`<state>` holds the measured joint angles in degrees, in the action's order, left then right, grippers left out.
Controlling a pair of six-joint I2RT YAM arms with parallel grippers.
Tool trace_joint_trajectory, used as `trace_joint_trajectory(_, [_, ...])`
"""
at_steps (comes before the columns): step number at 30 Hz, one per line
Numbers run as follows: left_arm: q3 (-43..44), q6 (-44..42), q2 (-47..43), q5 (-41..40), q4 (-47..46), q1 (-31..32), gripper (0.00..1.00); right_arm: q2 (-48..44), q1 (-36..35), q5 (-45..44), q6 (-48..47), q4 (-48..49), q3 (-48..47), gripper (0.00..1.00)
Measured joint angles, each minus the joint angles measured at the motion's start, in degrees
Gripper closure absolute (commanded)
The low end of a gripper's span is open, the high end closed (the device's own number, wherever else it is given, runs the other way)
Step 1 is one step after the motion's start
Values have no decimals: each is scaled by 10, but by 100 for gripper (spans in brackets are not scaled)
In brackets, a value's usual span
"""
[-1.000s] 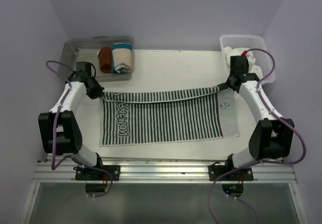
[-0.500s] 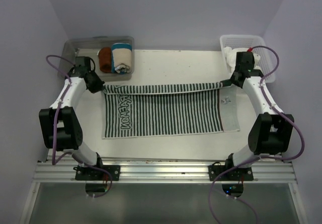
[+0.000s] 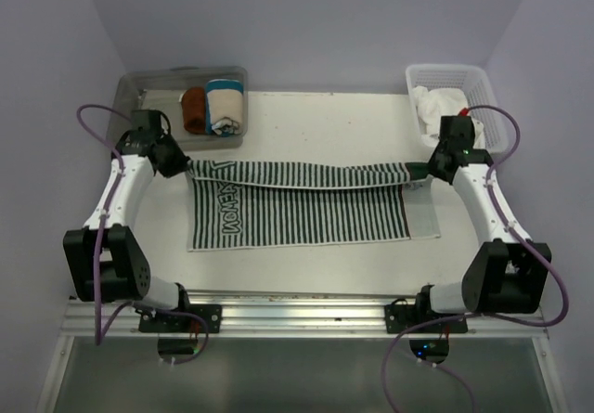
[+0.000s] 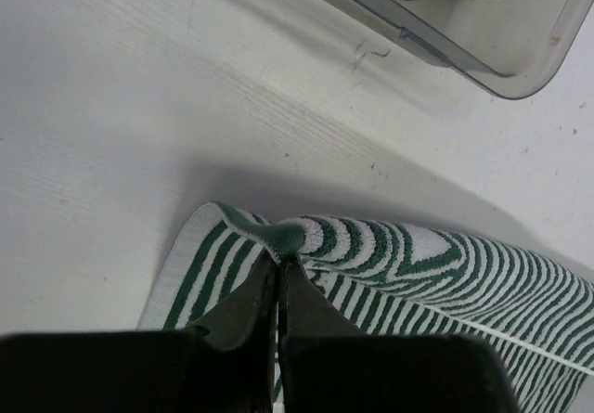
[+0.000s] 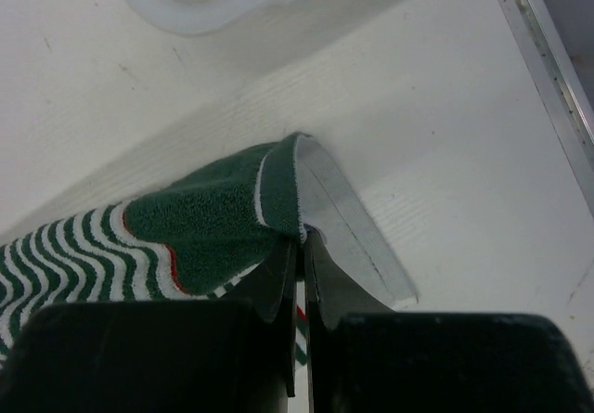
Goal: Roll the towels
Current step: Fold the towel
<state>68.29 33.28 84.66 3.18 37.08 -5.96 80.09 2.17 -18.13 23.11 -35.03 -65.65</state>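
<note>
The green-and-white striped towel (image 3: 306, 211) lies spread across the middle of the table, its far edge folded over toward me as a band. My left gripper (image 3: 188, 165) is shut on the towel's far-left corner (image 4: 290, 237), pinching it between the fingers. My right gripper (image 3: 414, 166) is shut on the far-right corner (image 5: 278, 200), where solid green cloth and a grey-white border show. The plain white towel (image 3: 436, 107) sits bunched in the white basket (image 3: 483, 83) at the back right.
A clear bin (image 3: 139, 93) at the back left holds a rolled rust-brown towel (image 3: 194, 109) and a cream towel with a teal band (image 3: 225, 105). The bin's edge (image 4: 445, 51) lies close beyond my left gripper. A metal rail (image 3: 297, 316) runs along the near edge.
Both grippers have kept hold of the towel's far edge, moving only a little. The towel's visible spread is shorter front to back than a second ago.
</note>
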Motion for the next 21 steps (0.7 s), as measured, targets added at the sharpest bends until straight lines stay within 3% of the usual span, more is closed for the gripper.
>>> trace_joint_trajectory(15, [-170, 1, -108, 18, 31, 0, 100, -75, 78, 37, 42, -46, 154, 100])
trace_joint_trajectory(21, [-180, 1, -134, 17, 41, 0, 100, -90, 80, 47, 52, -45, 165, 100])
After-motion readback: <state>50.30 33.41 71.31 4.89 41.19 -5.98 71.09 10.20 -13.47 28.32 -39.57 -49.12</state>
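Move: The towel's held far edge is already pinched in both hands, its lower layer spread towards the bases. That layer's left near corner lies about 19 cm back from the left hand, 2 cm right and 9 cm below; the clear bin is 16 cm ahead, 5 cm left. The layer's right near corner lies about 17 cm straight back from the right hand and 10 cm below; the white basket stands 17 cm ahead, 11 cm right. The towel's held edge is drawn back over its own lower layer towards the near edge, both hands keeping their pinch and travelling together some 9 cm towards the bases. They sink as they go, the left by 5 cm and the right by 7, fingers tipping about 10 degrees further down; the right also turns slightly clockwise. Both ease to a stop. ##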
